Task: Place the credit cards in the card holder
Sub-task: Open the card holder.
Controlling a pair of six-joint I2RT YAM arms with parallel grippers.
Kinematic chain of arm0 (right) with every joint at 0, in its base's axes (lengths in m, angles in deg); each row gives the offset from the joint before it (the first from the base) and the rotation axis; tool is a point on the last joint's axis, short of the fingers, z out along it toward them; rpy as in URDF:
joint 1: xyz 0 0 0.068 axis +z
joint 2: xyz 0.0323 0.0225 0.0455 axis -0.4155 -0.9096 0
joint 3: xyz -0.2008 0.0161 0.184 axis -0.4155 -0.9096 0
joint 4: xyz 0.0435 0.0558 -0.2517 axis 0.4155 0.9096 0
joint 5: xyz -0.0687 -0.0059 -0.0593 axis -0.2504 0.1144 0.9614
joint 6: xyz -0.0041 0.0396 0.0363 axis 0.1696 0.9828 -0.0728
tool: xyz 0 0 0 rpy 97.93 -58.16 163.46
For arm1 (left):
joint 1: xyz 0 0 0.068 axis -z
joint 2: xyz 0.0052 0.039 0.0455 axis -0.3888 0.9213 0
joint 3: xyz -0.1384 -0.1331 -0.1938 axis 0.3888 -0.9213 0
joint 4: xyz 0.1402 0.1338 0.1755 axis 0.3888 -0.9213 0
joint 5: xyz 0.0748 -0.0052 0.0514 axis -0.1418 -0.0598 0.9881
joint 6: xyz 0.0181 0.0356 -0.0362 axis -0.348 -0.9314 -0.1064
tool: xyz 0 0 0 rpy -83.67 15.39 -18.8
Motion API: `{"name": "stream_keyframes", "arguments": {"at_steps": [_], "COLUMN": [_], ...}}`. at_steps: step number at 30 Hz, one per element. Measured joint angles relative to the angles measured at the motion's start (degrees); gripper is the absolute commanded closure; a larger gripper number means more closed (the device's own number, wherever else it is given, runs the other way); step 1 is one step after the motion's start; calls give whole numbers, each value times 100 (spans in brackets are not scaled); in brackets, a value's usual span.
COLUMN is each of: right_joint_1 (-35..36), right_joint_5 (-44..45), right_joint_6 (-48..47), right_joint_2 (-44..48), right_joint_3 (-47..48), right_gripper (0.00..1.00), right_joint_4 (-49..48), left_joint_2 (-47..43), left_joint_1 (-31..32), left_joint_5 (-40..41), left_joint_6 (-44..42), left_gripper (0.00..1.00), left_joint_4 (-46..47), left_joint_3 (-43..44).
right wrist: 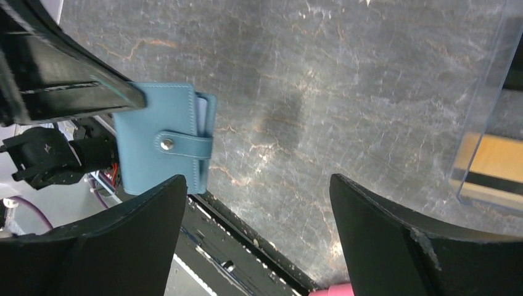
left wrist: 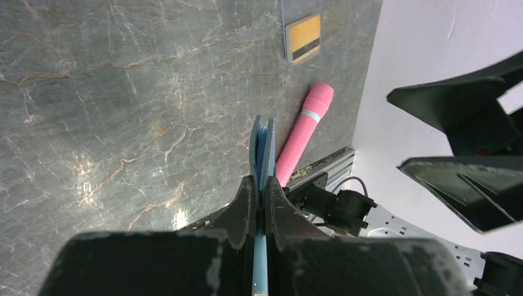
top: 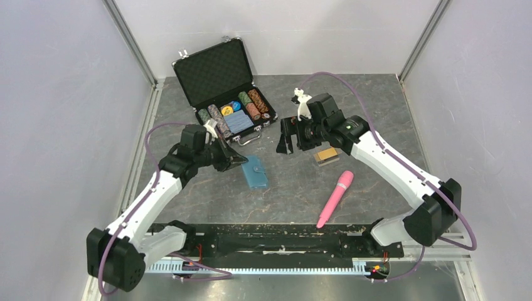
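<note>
The teal-blue card holder [top: 256, 172] is snapped closed and pinched by one edge in my shut left gripper [top: 235, 162]. The left wrist view shows it edge-on [left wrist: 262, 145] between the fingertips of that gripper [left wrist: 264, 191]. Its strap and metal snap face the right wrist camera [right wrist: 154, 111]. A gold-orange credit card [top: 326, 155] with a black stripe lies in a clear plastic box, also visible as the card [left wrist: 304, 38] and the card [right wrist: 490, 166]. My right gripper [top: 287, 142] hovers open between holder and box, with nothing between its fingers [right wrist: 258, 182].
An open black chip briefcase [top: 226, 84] with rows of poker chips stands at the back. A pink cylinder [top: 335, 198] lies near the front right, close to the base rail [top: 270, 241]. A small white mount sits on the back of the right gripper.
</note>
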Motion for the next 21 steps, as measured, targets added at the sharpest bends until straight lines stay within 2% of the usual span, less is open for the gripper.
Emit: {"name": "stream_keyframes", "arguments": {"at_steps": [9,16,21], "right_joint_1": [299,570,798], "right_joint_5": [262,332,374], "right_joint_6": [-210,-463,-638], "right_joint_2": [-765,-1587,-2118], "right_joint_3": [719,1355,1849], "right_gripper": [16,26,40], "right_joint_4": [35,282,485], "left_joint_2": [1071,1408,1436], "left_joint_1": [13,140,236], "left_joint_5": [31,92,210], "left_joint_6": [4,15,118], "left_gripper": [98,98,98], "left_joint_4": [210,337,391], "left_joint_3": [560,811,813]}}
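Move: The card holder hangs from the closed left fingers, its middle about 3 cm back, 3 cm right and 3 cm below that hand. From the open right gripper it lies some 11 cm left, 6 cm back and 6 cm lower. The yellow card is about 6 cm ahead and 16 cm right of the right gripper, the pink microphone some 10 cm back and 19 cm right, both about 16 cm below. Bring the right gripper about 7 cm left, sinking some 4 cm and easing slightly forward, to the free side of the card holder by its strap; turn it about 10 degrees counter-clockwise and start closing the wide fingers, leaving them over half open. Meanwhile carry the still-pinched holder about 5 cm forward and to the right with the left hand to meet it. ##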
